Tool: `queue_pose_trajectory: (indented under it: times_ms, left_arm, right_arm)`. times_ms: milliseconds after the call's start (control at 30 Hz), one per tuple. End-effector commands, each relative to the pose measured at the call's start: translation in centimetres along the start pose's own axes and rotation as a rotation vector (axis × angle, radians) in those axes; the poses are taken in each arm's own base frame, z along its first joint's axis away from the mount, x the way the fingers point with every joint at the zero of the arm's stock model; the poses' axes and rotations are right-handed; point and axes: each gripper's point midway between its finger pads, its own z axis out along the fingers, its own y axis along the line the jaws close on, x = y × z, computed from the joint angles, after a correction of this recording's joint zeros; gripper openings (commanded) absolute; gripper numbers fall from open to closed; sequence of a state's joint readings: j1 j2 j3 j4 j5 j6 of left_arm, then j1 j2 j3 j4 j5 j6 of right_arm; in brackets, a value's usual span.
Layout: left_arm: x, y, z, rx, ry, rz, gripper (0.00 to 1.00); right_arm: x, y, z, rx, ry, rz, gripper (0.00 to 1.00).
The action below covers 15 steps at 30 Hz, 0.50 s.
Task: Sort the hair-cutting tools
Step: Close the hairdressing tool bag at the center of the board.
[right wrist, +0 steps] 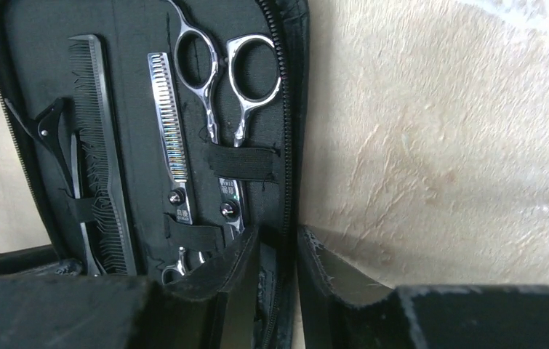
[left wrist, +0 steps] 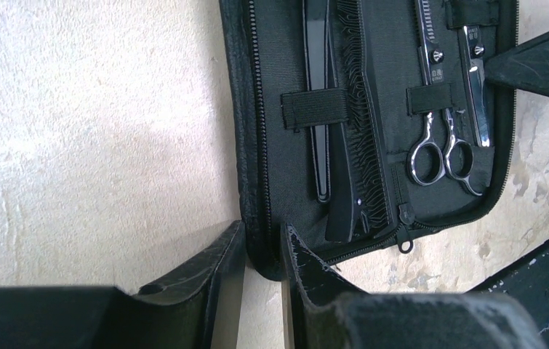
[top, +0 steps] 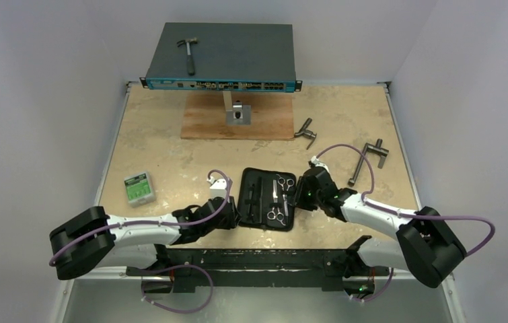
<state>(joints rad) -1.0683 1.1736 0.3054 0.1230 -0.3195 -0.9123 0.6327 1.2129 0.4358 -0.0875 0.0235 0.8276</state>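
Note:
A black zip case [top: 246, 176] lies open on the table between my two arms. Strapped inside are two silver scissors [right wrist: 217, 80] [right wrist: 171, 142], a black comb [right wrist: 104, 138] and a thin black hair clip [right wrist: 54, 125]. In the left wrist view the comb [left wrist: 350, 109], clip [left wrist: 317, 94] and scissors [left wrist: 438, 145] show as well. My left gripper [left wrist: 264, 227] is shut on the near left corner of the case's rim [left wrist: 246, 109]. My right gripper [right wrist: 278, 233] straddles the case's right rim [right wrist: 289, 109], jaws narrowly apart, a sliver of table showing beside the outer finger.
A hammer [top: 188, 54] lies on a network switch [top: 237, 60] at the back, above a wooden board [top: 204, 121] with a small metal block [top: 239, 113]. Two grey T-handled tools [top: 307, 131] [top: 369, 158] lie at the right. A green box [top: 138, 188] sits at the left.

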Motion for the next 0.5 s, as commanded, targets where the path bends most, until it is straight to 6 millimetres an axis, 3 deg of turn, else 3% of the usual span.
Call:
queue_pose_trajectory:
  times_ms: [0,167,467]
  left_arm:
    - [0.8,0.2,0.5,-0.007,0.03,0.038,0.22]
    - [0.9,-0.1,0.7,0.001,0.037,0.049,0.22]
    - [1.0,-1.2,1.5,0.035,0.051,0.069,0.22]
  right_arm:
    - [0.7,1.2,0.3,-0.08,0.029,-0.016,0.21]
    - [-1.0,2.5,-1.3,-0.117,-0.031,-0.031,0.0]
    - [-3.6,7.2,-4.5,-0.275,-0.071,-0.115,0.0]
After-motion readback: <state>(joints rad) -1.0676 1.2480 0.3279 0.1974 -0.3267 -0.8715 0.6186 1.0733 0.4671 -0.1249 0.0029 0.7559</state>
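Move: The bag lies open between my hands. Its right rim is already between my parted right fingertips, level with them; my left fingertips sit around its near-left corner. From my left hand that rim is some 17 cm to the right and 6 cm farther out. The nearer scissors lie about 3 cm left of my right hand and 1 cm ahead, the other scissors about 6 cm left, the comb about 11 cm left, both level fore and aft. I close my right fingers on the bag's zippered right rim, pinching it, then lift it about 4 cm, drifting a centimetre forward near the end. My left hand keeps its fingers at the near-left corner, easing just over 1 cm forward and to the right. ##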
